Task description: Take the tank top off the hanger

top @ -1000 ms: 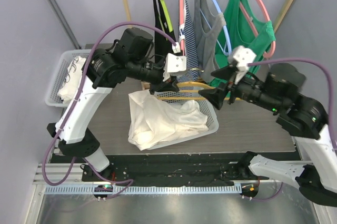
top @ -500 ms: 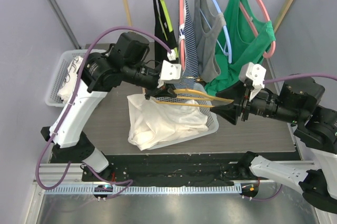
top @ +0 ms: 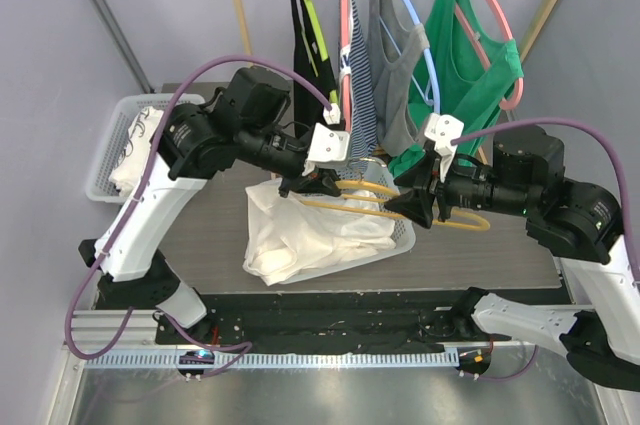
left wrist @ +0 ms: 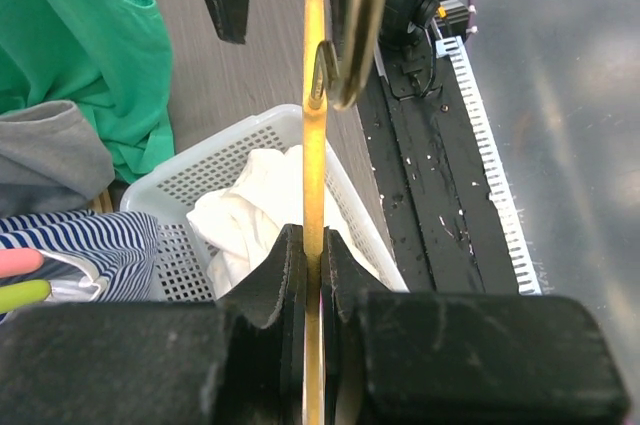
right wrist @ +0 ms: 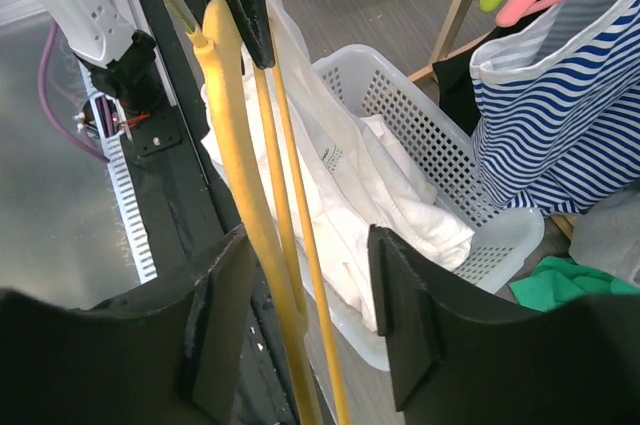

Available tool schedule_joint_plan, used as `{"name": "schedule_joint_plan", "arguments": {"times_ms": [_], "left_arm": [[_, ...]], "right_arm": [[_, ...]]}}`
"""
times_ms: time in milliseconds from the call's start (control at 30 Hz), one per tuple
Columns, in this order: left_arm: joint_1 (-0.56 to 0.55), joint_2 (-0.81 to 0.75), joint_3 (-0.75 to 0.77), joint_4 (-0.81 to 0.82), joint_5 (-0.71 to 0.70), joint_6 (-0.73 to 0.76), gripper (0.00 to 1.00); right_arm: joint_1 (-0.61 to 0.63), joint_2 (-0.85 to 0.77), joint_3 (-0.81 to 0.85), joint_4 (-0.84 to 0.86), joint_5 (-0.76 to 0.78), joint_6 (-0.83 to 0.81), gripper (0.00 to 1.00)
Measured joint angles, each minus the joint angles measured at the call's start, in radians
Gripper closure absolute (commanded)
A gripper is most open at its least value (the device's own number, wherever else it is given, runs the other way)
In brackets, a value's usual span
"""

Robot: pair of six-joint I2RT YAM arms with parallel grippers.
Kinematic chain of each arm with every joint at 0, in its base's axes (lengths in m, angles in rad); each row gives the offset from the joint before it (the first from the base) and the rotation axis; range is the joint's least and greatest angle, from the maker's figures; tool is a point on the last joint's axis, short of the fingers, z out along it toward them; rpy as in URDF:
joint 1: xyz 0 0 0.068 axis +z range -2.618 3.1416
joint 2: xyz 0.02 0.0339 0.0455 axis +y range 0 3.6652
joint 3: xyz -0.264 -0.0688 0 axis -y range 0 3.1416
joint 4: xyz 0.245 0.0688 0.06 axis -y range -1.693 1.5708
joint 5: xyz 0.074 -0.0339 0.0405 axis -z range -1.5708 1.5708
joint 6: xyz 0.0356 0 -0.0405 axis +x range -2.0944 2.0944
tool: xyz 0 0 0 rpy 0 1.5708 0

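Observation:
My left gripper [top: 312, 181] is shut on the flat bar of a yellow hanger [left wrist: 313, 175], which runs straight up between its jaws [left wrist: 313, 240]. The hanger [top: 360, 207] stretches right over a white basket [top: 405, 235]. My right gripper [top: 408, 207] stands open around the hanger's other end, and the yellow arms [right wrist: 245, 195] pass between its fingers [right wrist: 308, 235] without being clamped. The white tank top [top: 300, 230] lies heaped in the basket and spills over its near-left rim. A fold of it rises toward the left gripper; I cannot tell whether it hangs on the hanger.
A wooden rack [top: 238, 5] at the back carries a black top [top: 305, 35], a blue-striped one [top: 360, 95], a grey one [top: 395, 75] and a green one [top: 470, 85] with a pink hanger [top: 500, 5]. A second basket [top: 105, 160] with white clothes stands far left.
My right gripper swung out to the right, then came back left onto the hanger's end, its jaws narrowing around it. The left gripper kept its grip and shifted slightly.

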Motion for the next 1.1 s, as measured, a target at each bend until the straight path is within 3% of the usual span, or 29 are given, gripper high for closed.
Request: {"name": "schedule_joint_plan", "arguments": {"times_ms": [100, 133, 167, 200, 233, 267, 300, 433, 633, 800, 967, 1100], "left_arm": [[-0.002, 0.000, -0.002, 0.000, -0.001, -0.002, 1.00], [-0.002, 0.000, -0.002, 0.001, -0.002, -0.003, 1.00], [-0.002, 0.000, -0.002, 0.002, -0.004, -0.003, 0.90], [-0.002, 0.000, -0.002, 0.004, -0.011, -0.004, 0.74], [0.000, 0.000, -0.002, 0.011, -0.023, -0.009, 0.33], [0.000, 0.001, -0.002, 0.013, -0.029, -0.015, 0.13], [-0.001, 0.001, 0.001, 0.013, -0.047, -0.022, 0.01], [-0.010, -0.011, 0.033, 0.006, -0.182, -0.082, 0.00], [-0.011, -0.087, 0.094, 0.083, -0.477, -0.105, 0.00], [-0.011, -0.225, -0.015, 0.175, -0.687, -0.086, 0.00], [0.000, -0.319, -0.216, 0.198, -0.804, -0.075, 0.00], [0.001, -0.288, -0.267, 0.210, -0.831, -0.085, 0.02]], "right_arm": [[0.000, 0.009, 0.001, -0.002, -0.002, -0.008, 0.74], [0.000, 0.009, 0.001, -0.003, -0.004, -0.009, 0.89], [0.000, 0.009, 0.001, -0.003, -0.008, -0.010, 0.97], [0.002, 0.008, 0.001, -0.004, -0.016, -0.016, 0.99], [0.006, 0.006, 0.001, -0.010, -0.039, -0.020, 0.99], [0.011, 0.003, 0.000, -0.008, -0.045, -0.024, 0.99], [0.010, -0.003, -0.004, -0.007, -0.042, -0.018, 0.99], [0.000, -0.084, -0.122, 0.058, 0.008, 0.027, 0.99], [0.000, -0.314, -0.447, 0.289, 0.108, 0.166, 0.99], [0.000, -0.481, -0.653, 0.491, 0.188, 0.292, 0.99], [0.000, -0.513, -0.685, 0.620, 0.218, 0.354, 0.99], [0.000, -0.474, -0.637, 0.665, 0.214, 0.371, 0.99]]}}
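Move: The yellow hanger runs between the hands, still pinched by the left. Its middle is about 6 cm to the left hand's right, level and at the same height, and about 7 cm to the right hand's left and 1 cm ahead, also at its height; its bar is already between the right's open fingers. From the left hand, the white tank top's heap lies some 9 cm ahead, 3 cm left and 28 cm below, and the basket under it about 11 cm ahead, straight below sideways. Staying nearly in place, the right hand shuts on the hanger, then dips about 5 cm and comes back up while shifting slightly right and rolling some 30 degrees, left side up, with a small clockwise turn. The left fingers let go and spread wide; that hand arcs forward and left over 10 cm, rising then dropping, swinging some 40 degrees counter-clockwise and tipping up, to come close to the strap at the hanger's left end. ##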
